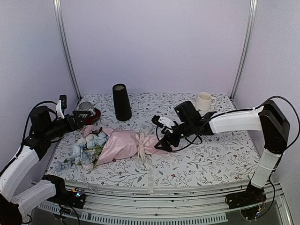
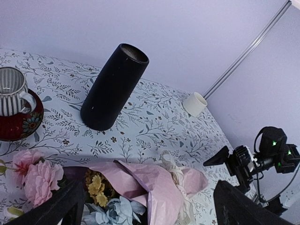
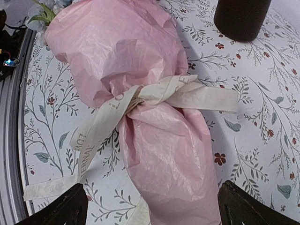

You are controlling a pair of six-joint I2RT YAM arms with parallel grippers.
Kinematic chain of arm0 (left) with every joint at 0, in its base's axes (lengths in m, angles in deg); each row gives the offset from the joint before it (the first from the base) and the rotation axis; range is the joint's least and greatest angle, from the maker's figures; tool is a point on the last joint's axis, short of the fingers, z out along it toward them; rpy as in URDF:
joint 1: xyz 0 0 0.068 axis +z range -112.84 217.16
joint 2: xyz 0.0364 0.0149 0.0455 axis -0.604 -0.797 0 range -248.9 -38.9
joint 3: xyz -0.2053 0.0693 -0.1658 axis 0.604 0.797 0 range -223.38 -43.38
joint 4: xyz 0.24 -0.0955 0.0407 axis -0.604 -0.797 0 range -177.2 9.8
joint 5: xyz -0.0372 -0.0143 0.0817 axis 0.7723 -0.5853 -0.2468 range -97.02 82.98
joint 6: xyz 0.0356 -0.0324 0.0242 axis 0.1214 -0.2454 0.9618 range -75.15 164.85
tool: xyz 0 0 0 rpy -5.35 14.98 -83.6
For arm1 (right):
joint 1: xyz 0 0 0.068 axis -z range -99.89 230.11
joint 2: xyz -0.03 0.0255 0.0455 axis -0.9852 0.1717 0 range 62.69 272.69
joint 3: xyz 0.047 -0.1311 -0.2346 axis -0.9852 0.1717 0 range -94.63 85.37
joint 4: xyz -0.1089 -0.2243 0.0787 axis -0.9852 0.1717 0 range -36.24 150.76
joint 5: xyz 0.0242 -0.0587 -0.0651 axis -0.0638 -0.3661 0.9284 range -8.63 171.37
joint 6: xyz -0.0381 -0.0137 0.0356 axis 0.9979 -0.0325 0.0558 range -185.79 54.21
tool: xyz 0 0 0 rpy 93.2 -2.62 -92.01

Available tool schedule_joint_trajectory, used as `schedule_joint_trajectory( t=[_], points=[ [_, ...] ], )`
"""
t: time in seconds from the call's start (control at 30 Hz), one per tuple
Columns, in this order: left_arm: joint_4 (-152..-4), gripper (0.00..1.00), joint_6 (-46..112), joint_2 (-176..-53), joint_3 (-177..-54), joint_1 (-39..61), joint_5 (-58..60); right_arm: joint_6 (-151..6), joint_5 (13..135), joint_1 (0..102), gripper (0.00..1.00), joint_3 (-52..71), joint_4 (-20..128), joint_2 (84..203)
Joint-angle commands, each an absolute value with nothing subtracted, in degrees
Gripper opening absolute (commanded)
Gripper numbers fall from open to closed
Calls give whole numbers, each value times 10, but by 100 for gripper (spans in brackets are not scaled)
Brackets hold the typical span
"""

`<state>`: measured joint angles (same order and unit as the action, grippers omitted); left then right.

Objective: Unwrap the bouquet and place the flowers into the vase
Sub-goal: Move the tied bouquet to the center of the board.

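The bouquet [image 1: 123, 144] lies on its side mid-table, a pink-lilac paper cone tied with a cream ribbon [image 3: 140, 96]. Its flowers [image 1: 89, 150] spill out to the left, pale blue, pink and yellow [image 2: 96, 186]. The black vase [image 1: 121, 102] stands upright behind it. My right gripper [image 1: 163, 140] is open at the cone's narrow end, its fingers on either side of the paper [image 3: 164, 145] just below the knot. My left gripper [image 1: 86, 120] hangs open above the flower end, holding nothing. In its wrist view the fingertips [image 2: 61, 206] frame the bouquet [image 2: 159, 187].
A striped cup [image 1: 85, 108] on a red saucer stands at the back left, close to my left gripper. A cream mug [image 1: 203, 101] sits at the back right. Loose ribbon tails [image 3: 51, 187] trail toward the table's front edge.
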<state>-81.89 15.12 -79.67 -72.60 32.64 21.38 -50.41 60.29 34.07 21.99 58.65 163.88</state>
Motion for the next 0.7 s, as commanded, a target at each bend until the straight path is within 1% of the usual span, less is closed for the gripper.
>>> schedule_joint_trajectory(
  t=[0.0,0.2,0.67],
  points=[
    [-826,98,160,-791,-729,322,212,-449,652,322,99,167,648,1682],
    [-825,98,160,-789,-728,322,211,-422,695,317,99,114,663,1732],
    [-827,98,160,-792,-730,321,212,-385,682,316,99,35,710,1834]
  ],
)
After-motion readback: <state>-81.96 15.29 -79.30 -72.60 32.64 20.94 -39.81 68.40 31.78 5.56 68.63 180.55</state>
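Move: The wrapped stems of the bouquet, just on the tail side of the ribbon knot, lie about 5 cm left of the right hand, 3 cm ahead and some 8 cm below. The knot is roughly 10 cm to its left and 4 cm ahead. The black vase stands about 21 cm ahead and 20 cm left, the white mug some 25 cm ahead and 21 cm right. From the left hand the stems lie about 29 cm right, 3 cm ahead, 22 cm below. The bouquet's wrapped stems come between the open jaws as the right hand sinks about 6 cm onto them, easing some 3 cm forward and 3 cm left towards the ribbon knot. The wrist tips the fingers roughly 15 degrees steeper downward; they stay wide open, one on the far side of the pink paper and one on the near side, without closing. ##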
